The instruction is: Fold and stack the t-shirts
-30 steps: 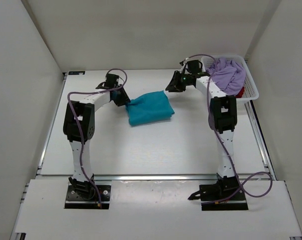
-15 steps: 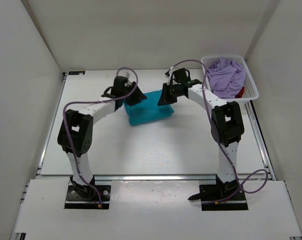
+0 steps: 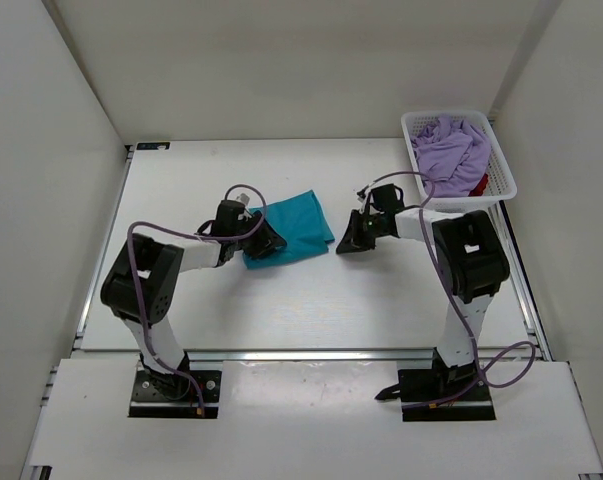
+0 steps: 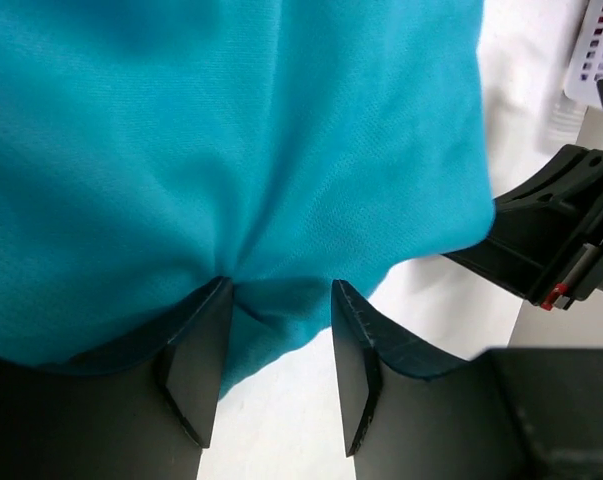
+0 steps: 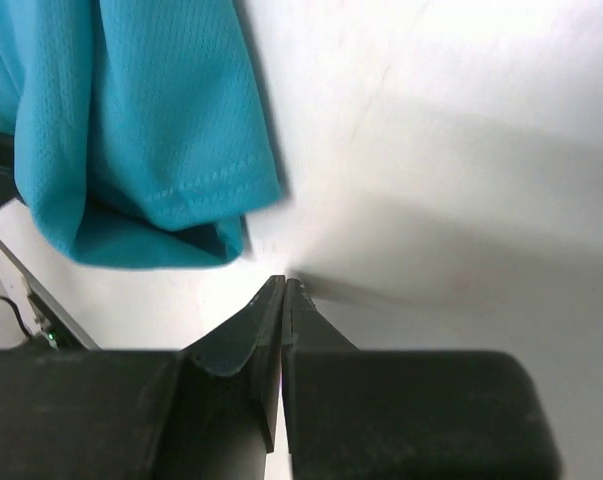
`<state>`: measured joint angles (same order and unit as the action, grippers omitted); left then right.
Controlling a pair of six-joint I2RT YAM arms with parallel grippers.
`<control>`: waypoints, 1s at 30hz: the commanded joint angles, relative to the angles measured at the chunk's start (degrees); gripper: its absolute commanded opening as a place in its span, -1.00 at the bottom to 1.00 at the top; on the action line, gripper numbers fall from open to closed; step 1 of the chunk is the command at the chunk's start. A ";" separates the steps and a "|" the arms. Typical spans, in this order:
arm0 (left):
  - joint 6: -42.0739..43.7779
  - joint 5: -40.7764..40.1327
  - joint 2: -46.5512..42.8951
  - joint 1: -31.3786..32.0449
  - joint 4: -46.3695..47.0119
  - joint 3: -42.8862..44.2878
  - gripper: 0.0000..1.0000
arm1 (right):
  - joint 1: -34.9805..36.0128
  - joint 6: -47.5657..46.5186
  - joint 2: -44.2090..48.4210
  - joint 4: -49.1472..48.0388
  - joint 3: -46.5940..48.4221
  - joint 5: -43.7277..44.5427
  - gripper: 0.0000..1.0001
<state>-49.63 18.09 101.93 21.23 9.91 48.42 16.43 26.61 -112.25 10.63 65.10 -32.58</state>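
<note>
The teal t-shirt [image 3: 293, 225] lies folded in the middle of the table. My left gripper [image 3: 270, 243] is low at its near left edge. In the left wrist view the jaws of that gripper [image 4: 279, 290] stand open, and the teal cloth [image 4: 281, 130] puckers over the fingertips [image 4: 213, 300]. My right gripper [image 3: 348, 244] rests on the table just right of the shirt, shut on nothing [image 5: 284, 282], beside a hemmed teal corner [image 5: 131, 130]. The lavender t-shirt [image 3: 451, 150] is heaped in the basket, with a bit of the red t-shirt [image 3: 478, 185] showing beneath it.
The white mesh basket [image 3: 504, 160] stands at the back right corner, its edge also in the left wrist view [image 4: 601, 50]. White walls close in the table on three sides. The right arm's black wrist [image 4: 551, 240] sits close beside the shirt.
Both arms came toward the near side. The left gripper moved from the shirt's far left to its near edge and opened wider. The right gripper shut and dropped to the table beside the shirt.
</note>
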 commanded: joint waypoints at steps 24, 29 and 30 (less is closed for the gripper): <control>-0.90 2.65 3.70 -15.78 0.09 5.90 0.10 | 5.29 1.17 -3.77 -5.79 2.59 1.11 -1.00; -2.41 6.44 5.04 -17.54 2.39 4.23 0.06 | 4.67 1.60 -3.16 -5.19 3.71 -0.82 -1.00; -2.32 6.26 3.64 -17.54 2.31 3.44 0.06 | 5.02 1.08 -2.46 -4.92 4.76 -0.65 -0.97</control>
<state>-51.40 22.00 107.31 3.92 10.41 53.43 21.30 28.93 -116.68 4.75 69.01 -35.42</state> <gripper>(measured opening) 0.531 0.009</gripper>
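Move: The t-shirt lies as a crumpled folded bundle between the hands. Its middle is about 4 cm ahead of the left hand and 3 cm to its right, just below, while its far left corner is some 10 cm ahead and 6 cm left of that hand. From the right hand the shirt's middle lies about 5 cm ahead and 12 cm left. The white basket stands roughly 24 cm ahead and 27 cm right of the right hand. Already resting on the shirt, the left fingers come off it, rise some 6 cm and stay half open as they arc left and forward, swinging about 15 degrees counter-clockwise, to press down again at the shirt's left edge and ease outward. The shut right fingers lift about 8 cm, swing left over the near right corner, then sink while drawing back rightward, landing on the shirt about 5 cm left of their start. ##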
